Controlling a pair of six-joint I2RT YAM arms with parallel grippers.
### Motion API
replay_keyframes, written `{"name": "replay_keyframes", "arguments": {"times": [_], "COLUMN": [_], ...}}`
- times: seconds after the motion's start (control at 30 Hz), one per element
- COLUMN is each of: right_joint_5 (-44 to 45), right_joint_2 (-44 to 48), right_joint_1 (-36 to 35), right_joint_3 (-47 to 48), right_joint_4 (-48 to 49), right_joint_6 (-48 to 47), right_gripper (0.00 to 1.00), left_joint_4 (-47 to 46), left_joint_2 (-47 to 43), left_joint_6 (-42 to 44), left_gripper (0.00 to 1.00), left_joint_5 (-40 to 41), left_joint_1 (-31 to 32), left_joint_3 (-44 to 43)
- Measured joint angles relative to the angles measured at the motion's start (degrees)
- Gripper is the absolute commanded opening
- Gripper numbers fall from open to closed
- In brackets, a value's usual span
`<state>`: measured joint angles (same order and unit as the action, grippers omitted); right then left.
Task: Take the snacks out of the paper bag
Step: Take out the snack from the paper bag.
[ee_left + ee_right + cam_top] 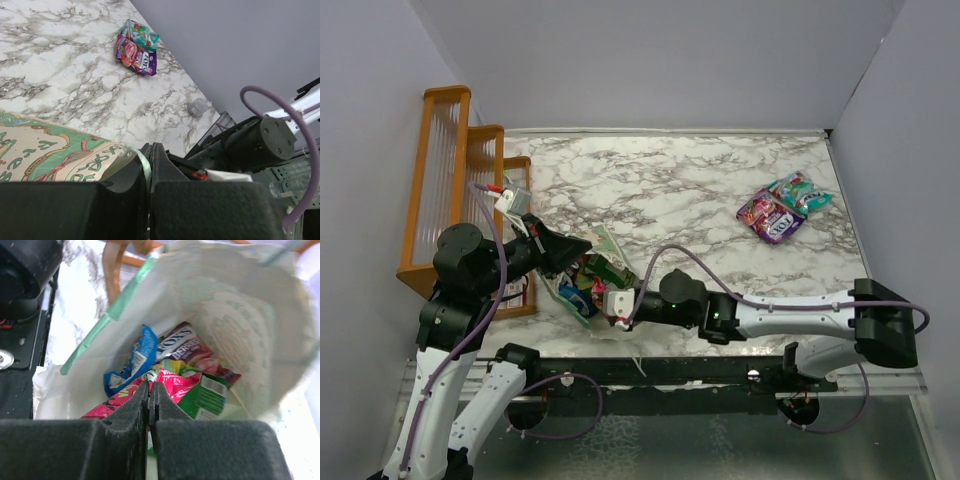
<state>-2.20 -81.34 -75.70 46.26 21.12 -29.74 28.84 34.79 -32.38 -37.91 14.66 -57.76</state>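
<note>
The mint-green paper bag (pixel 603 262) stands upright at the left of the table, its mouth open upward. My left gripper (pixel 149 162) is shut on the bag's green rim beside the cream printed panel (pixel 45 155). My right gripper (pixel 150 388) reaches into the bag's white inside (pixel 235 315) and is shut on the edge of a red-pink snack packet (pixel 200 382). Around that packet lie a blue packet (pixel 140 357), a purple berry packet (pixel 192 347) and a green one (pixel 212 397). Two snacks, teal (pixel 800 192) and purple (pixel 770 218), lie on the marble at the far right.
An orange wooden rack (pixel 440 180) stands against the left wall, just behind the left arm (pixel 470 265). A small translucent disc (pixel 198 106) sits near the table's front edge. The right arm (pixel 760 318) stretches along the near edge. Grey walls close off three sides.
</note>
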Motion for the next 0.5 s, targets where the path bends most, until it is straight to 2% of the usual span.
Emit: {"name": "replay_keyframes", "arguments": {"times": [0.3, 0.5], "right_joint_5": [2.1, -1.8], "right_joint_2": [13.6, 24.9], "right_joint_1": [0.0, 0.0], "right_joint_3": [-4.7, -5.1], "right_joint_4": [1.1, -1.8], "right_joint_6": [5.3, 10.1], "right_gripper": [0.01, 0.01], "left_joint_4": [0.9, 2.2], "left_joint_2": [0.1, 0.3], "left_joint_6": [0.0, 0.2], "left_gripper": [0.00, 0.00], "left_joint_5": [2.3, 4.0], "left_joint_1": [0.0, 0.0], "left_joint_3": [-0.7, -0.7]}}
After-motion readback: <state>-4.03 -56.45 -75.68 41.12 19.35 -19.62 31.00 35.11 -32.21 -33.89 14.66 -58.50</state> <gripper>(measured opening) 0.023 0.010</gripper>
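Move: The red snack is already pinched in the right gripper, inside the bag. The other snacks taken out lie on the table: the purple pack about 27 cm ahead of the right hand, 43 cm to its right and 16 cm lower, the teal pack about 34 cm ahead and 53 cm right. Still in the bag, some 10 cm below the hand, are the blue pack, 8 cm to its left and level, and the green pack, 2 cm left and 6 cm ahead. From the left hand the purple pack is some 24 cm ahead, 45 cm right, 32 cm down. Lift the right gripper out through the bag's mouth, about 12 cm up and speeding up, while carrying it some 6.5 cm to the right, easing slightly back near the end. Keep the fingers shut on the red snack and let the fingertips tip up about 20 degrees. Hold the left gripper closed on the bag's handle, nearly still. ##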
